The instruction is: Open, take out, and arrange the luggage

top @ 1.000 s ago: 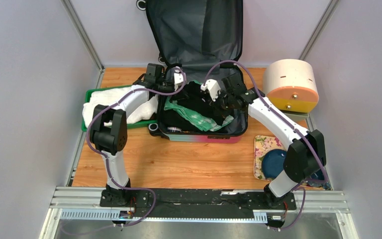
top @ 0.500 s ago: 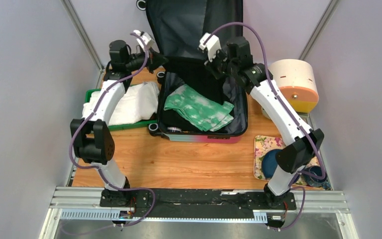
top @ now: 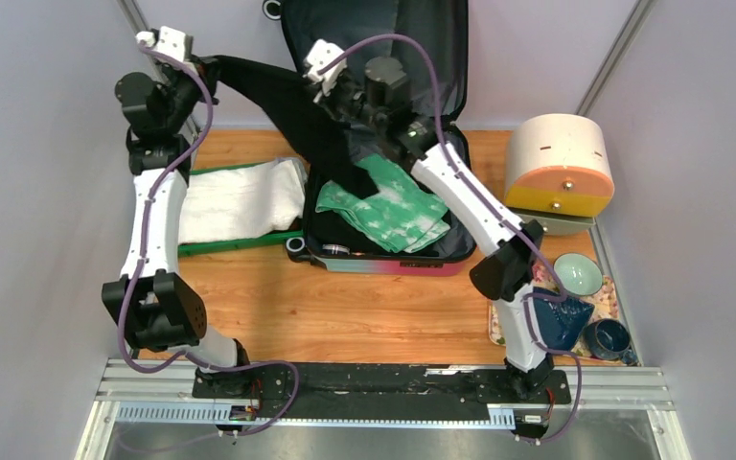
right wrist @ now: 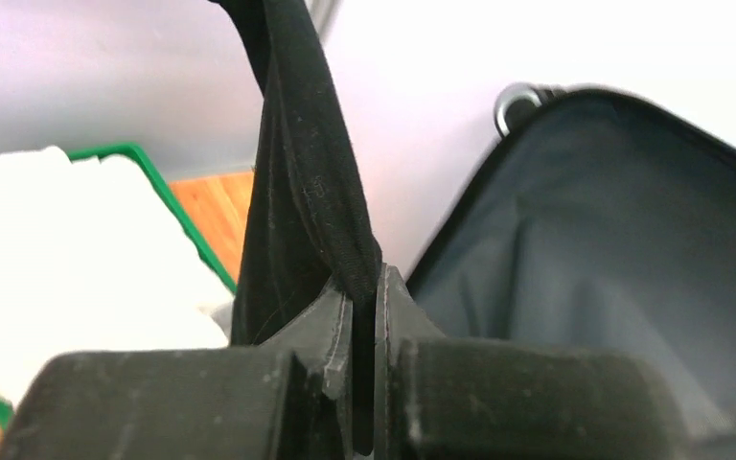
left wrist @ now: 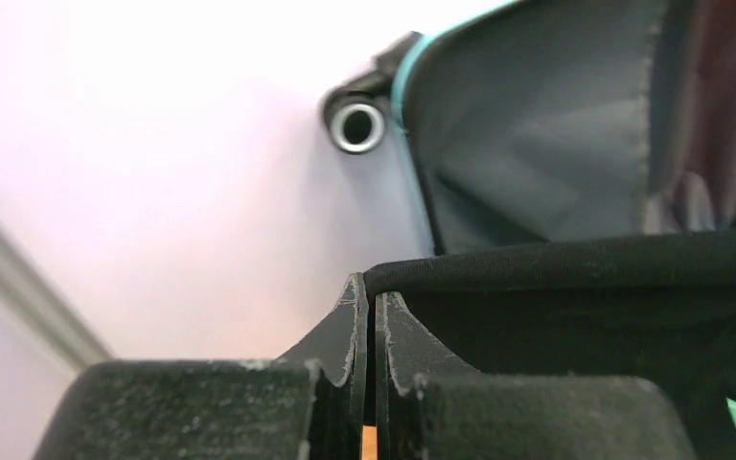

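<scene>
The luggage [top: 383,265] lies open at the back of the table, its grey-lined lid [top: 383,38] upright against the wall. A green patterned cloth [top: 388,206] lies in the lower half. A black garment [top: 297,110] is stretched in the air between both grippers, and its loose end hangs over the luggage. My left gripper [top: 211,65] is high at the back left, shut on one corner of the black garment [left wrist: 585,287]. My right gripper [top: 333,94] is above the luggage, shut on the other part of the black garment [right wrist: 307,192]. Both wrist views show the jaws pinched together on black fabric.
A green tray [top: 240,241] holding a white towel [top: 240,196] sits left of the luggage. A cream-and-orange round container [top: 558,163] stands at the right. A floral tray [top: 498,321] with bowls lies at the front right. Walls close in the sides and back.
Both arms have risen from inside the luggage and lifted the black garment out. The left gripper has swung up and far left, stretching the cloth between the grippers.
</scene>
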Tool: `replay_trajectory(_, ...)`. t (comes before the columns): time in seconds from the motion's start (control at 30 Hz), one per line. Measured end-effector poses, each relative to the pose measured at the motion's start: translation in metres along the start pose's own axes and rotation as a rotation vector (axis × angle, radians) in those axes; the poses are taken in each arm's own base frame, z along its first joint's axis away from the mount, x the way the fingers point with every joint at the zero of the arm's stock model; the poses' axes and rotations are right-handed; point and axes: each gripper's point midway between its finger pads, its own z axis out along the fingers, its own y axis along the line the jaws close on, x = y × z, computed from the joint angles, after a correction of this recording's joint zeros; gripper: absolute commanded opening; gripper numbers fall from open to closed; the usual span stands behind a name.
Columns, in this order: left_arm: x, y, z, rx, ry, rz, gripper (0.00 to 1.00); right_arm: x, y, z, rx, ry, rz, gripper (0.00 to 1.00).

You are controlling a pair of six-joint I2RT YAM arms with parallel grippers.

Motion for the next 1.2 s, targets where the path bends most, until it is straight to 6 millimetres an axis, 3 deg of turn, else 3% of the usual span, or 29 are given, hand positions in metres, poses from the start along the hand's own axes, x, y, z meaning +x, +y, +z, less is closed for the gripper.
replay_trajectory(0.13, -0.015, 0.036, -0.021, -0.085, -0.025, 0.01, 0.0, -0.014, 0.027, 0.028, -0.013, -0.077, -0.011, 0.0)
replay_trajectory(0.23, -0.012, 0.033, -0.027, -0.034, -0.027, 0.007, 0.0, -0.011, 0.036, 0.025, -0.033, -0.067, -0.009, 0.0)
replay_trajectory(0.33, 0.005, 0.008, -0.037, 0.065, -0.001, -0.02, 0.0, 0.008, 0.045, -0.002, -0.091, 0.013, 0.005, 0.0)
replay_trajectory(0.43, 0.017, -0.022, -0.052, 0.18, 0.025, -0.052, 0.0, 0.019, 0.059, -0.045, -0.171, 0.086, 0.013, 0.0)
replay_trajectory(0.57, 0.009, -0.058, -0.071, 0.325, 0.024, -0.055, 0.0, 0.003, 0.065, -0.09, -0.233, 0.109, 0.018, 0.0)
replay_trajectory(0.67, -0.015, -0.068, -0.073, 0.378, -0.007, -0.047, 0.0, -0.017, 0.046, -0.108, -0.212, 0.084, 0.013, 0.0)
replay_trajectory(0.77, -0.05, -0.069, -0.058, 0.406, -0.063, -0.06, 0.0, -0.038, 0.007, -0.109, -0.138, 0.039, -0.01, 0.0)
replay_trajectory(0.87, -0.079, -0.071, -0.027, 0.448, -0.131, -0.083, 0.0, -0.051, -0.03, -0.106, -0.068, -0.003, -0.036, 0.0)
replay_trajectory(1.07, -0.087, -0.084, 0.06, 0.464, -0.222, -0.09, 0.0, -0.03, -0.093, -0.101, 0.069, 0.001, -0.099, 0.0)
replay_trajectory(1.2, -0.069, -0.09, 0.117, 0.396, -0.271, -0.069, 0.0, -0.015, -0.144, -0.095, 0.188, 0.0, -0.145, 0.0)
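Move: Both of my hands already pinch the black garment, about 17 cm apart. The open suitcase's base, with the green cloth in it, lies roughly 30 cm right and 14 cm back of my left hand, and 13 cm right and 11 cm back of my right, some 38 cm below both. From the right hand, the raised lid is about 10 cm right, 12 cm farther out and lower; the tray with the white towel lies about 18 cm left, 11 cm back, 40 cm down. I whip the black garment out between both hands, fingers staying shut on it: a short swing of about 4 cm left, a pull back and slightly down, then a sweep up, forward and right in front of the raised lid. Both hands end some 14 cm farther right and 7 cm higher, the left one turned clockwise about 25 degrees. ##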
